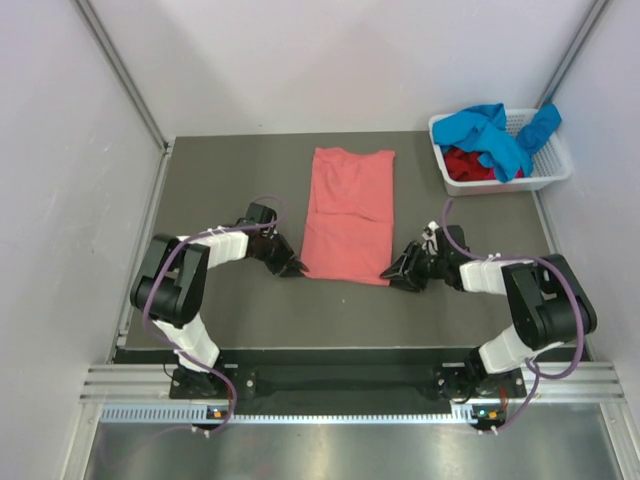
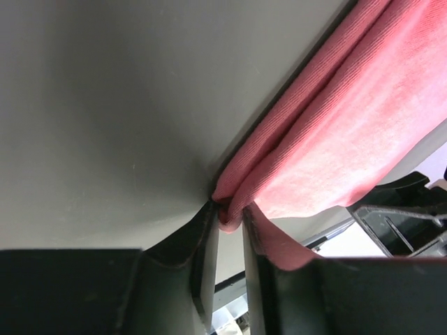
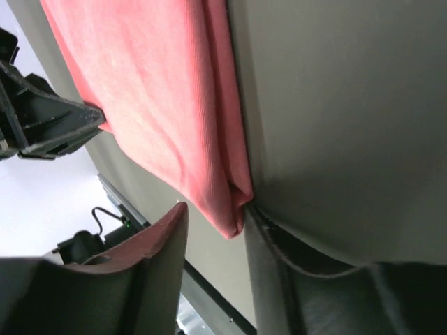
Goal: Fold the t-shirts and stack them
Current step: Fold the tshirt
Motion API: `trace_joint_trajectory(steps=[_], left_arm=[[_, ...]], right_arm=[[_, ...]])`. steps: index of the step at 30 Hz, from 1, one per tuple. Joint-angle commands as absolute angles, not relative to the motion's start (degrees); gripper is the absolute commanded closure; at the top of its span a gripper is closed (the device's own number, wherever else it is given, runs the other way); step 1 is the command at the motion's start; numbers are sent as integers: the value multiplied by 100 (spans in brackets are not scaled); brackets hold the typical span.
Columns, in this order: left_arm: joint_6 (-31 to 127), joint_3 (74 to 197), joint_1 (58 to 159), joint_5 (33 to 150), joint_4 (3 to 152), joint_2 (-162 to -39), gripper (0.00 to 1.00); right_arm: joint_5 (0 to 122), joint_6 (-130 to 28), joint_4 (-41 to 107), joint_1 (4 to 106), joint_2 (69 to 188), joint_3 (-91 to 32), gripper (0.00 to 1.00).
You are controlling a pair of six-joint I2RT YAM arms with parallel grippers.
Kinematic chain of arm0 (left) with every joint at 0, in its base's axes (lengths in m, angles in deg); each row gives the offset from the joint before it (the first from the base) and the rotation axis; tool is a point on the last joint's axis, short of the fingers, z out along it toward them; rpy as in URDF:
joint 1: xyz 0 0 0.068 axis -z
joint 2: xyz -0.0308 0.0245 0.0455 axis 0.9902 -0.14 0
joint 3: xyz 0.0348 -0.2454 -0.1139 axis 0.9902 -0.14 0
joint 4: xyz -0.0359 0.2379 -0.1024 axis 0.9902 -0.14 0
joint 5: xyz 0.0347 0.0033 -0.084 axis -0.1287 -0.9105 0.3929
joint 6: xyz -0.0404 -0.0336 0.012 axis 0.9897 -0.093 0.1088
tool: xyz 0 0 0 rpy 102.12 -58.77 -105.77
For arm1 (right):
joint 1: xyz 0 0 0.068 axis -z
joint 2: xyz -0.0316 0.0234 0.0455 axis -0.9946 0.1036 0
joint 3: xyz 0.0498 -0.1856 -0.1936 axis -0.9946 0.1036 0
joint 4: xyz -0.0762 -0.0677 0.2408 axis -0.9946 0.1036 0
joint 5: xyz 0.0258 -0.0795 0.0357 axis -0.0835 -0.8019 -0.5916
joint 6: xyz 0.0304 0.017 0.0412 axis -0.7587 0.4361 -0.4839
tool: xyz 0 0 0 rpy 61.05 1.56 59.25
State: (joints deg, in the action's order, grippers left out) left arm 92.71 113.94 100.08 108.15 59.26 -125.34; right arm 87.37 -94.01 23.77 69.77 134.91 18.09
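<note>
The salmon-pink t-shirt (image 1: 348, 215) lies flat on the dark table as a long folded strip. My left gripper (image 1: 293, 268) is at its near left corner. In the left wrist view the two fingers pinch a fold of the pink cloth (image 2: 342, 132) between their tips (image 2: 230, 220). My right gripper (image 1: 392, 272) is at the near right corner. In the right wrist view that corner (image 3: 160, 105) hangs between the spread fingers (image 3: 213, 220), touching only the right one. The bright blue t-shirt (image 1: 490, 135) and the dark red one (image 1: 465, 165) lie in the basket.
A white slotted basket (image 1: 555, 165) stands at the table's far right corner, beside the right wall. White walls close in both sides. The table's near edge and a metal rail run on the near side of both grippers.
</note>
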Motion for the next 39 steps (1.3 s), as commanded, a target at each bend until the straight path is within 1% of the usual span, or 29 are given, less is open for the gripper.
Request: trace_joint_trajectory(steps=[1, 2, 3, 4, 5, 7, 9, 13, 18, 21, 22, 26, 28, 29, 32, 34, 37, 38, 39], left_arm=[[8942, 11215, 10041, 10078, 5775, -12858, 77], [8915, 11206, 10041, 10078, 5775, -12849, 86], [8880, 11198, 10041, 10078, 5775, -12840, 96], [8819, 11189, 10041, 10070, 5767, -12840, 100], [8792, 11154, 10050, 10069, 5767, -12831, 100], [8661, 11101, 10076, 10009, 5679, -12753, 100], [8608, 10926, 10251, 9877, 5547, -12507, 100], [8721, 10426, 10584, 9710, 5424, -11778, 100], [9212, 9792, 11174, 9262, 5108, -10381, 100], [9564, 9362, 11552, 9015, 4818, -9538, 100], [9652, 9117, 11622, 8989, 4739, -9318, 100], [10030, 8579, 11991, 9111, 4318, -7984, 100], [10285, 8421, 12167, 9164, 4176, -7569, 100], [10356, 8403, 12211, 9147, 4010, -7193, 100], [10541, 8481, 12264, 9199, 3763, -6699, 100], [10567, 8665, 12273, 9252, 3622, -6592, 100], [10436, 9192, 12273, 9226, 3526, -6792, 100], [10366, 9394, 12273, 9121, 3482, -7072, 100], [10182, 9866, 12282, 9016, 3307, -7249, 100]], right_arm=[[7904, -9064, 2609, 6885, 14050, 1831, 62], [7895, -9020, 2539, 6885, 14112, 1813, 70], [7947, -9011, 2521, 6876, 14173, 1795, 76], [7965, -8967, 2529, 6876, 14209, 1769, 82], [7992, -8862, 2573, 6867, 14183, 1769, 93], [8027, -8678, 2748, 6841, 14000, 1734, 99], [8009, -8178, 3169, 6771, 13719, 1655, 100], [7930, -7798, 3873, 6666, 13052, 1698, 100], [8044, -7709, 4155, 6507, 12312, 2225, 100], [8001, -7859, 4278, 6341, 11574, 2726, 100], [7983, -7885, 4461, 6227, 11155, 2927, 100], [7956, -8035, 5102, 6042, 10106, 3271, 100], [7965, -8070, 5367, 5971, 9650, 3298, 100], [7992, -8114, 5586, 5954, 9517, 3289, 100], [8053, -8149, 5920, 5945, 9200, 3158, 100], [8097, -8106, 6027, 5945, 9234, 2913, 100], [8150, -7983, 6185, 5945, 9523, 2333, 100], [8072, -7930, 6246, 5945, 9638, 2114, 100], [8062, -7895, 6299, 5953, 9943, 1650, 100]])
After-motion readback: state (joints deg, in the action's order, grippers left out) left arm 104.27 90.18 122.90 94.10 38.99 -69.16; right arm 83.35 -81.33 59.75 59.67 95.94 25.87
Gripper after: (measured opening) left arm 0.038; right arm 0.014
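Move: The folded t-shirt's near left corner sits right at the left fingertips, within about 1 cm and slightly below. Its near right corner is some 18 cm to the right of that hand. The right hand has this near right corner about 1 cm to its left and 1 cm down. The collar end's middle lies around 36 cm ahead of the right hand and 9 cm left. The table's front edge runs about 18 cm straight behind the left hand. Both hands finish shutting on the t-shirt's near corners, the right dipping about 1 cm first, and pinch them. Together they drag the shirt back towards the table's front edge, the left about 18 cm, the right nearer 13, then lift some 4 to 6 cm towards the end; the right wrist turns about 15 degrees counter-clockwise. ##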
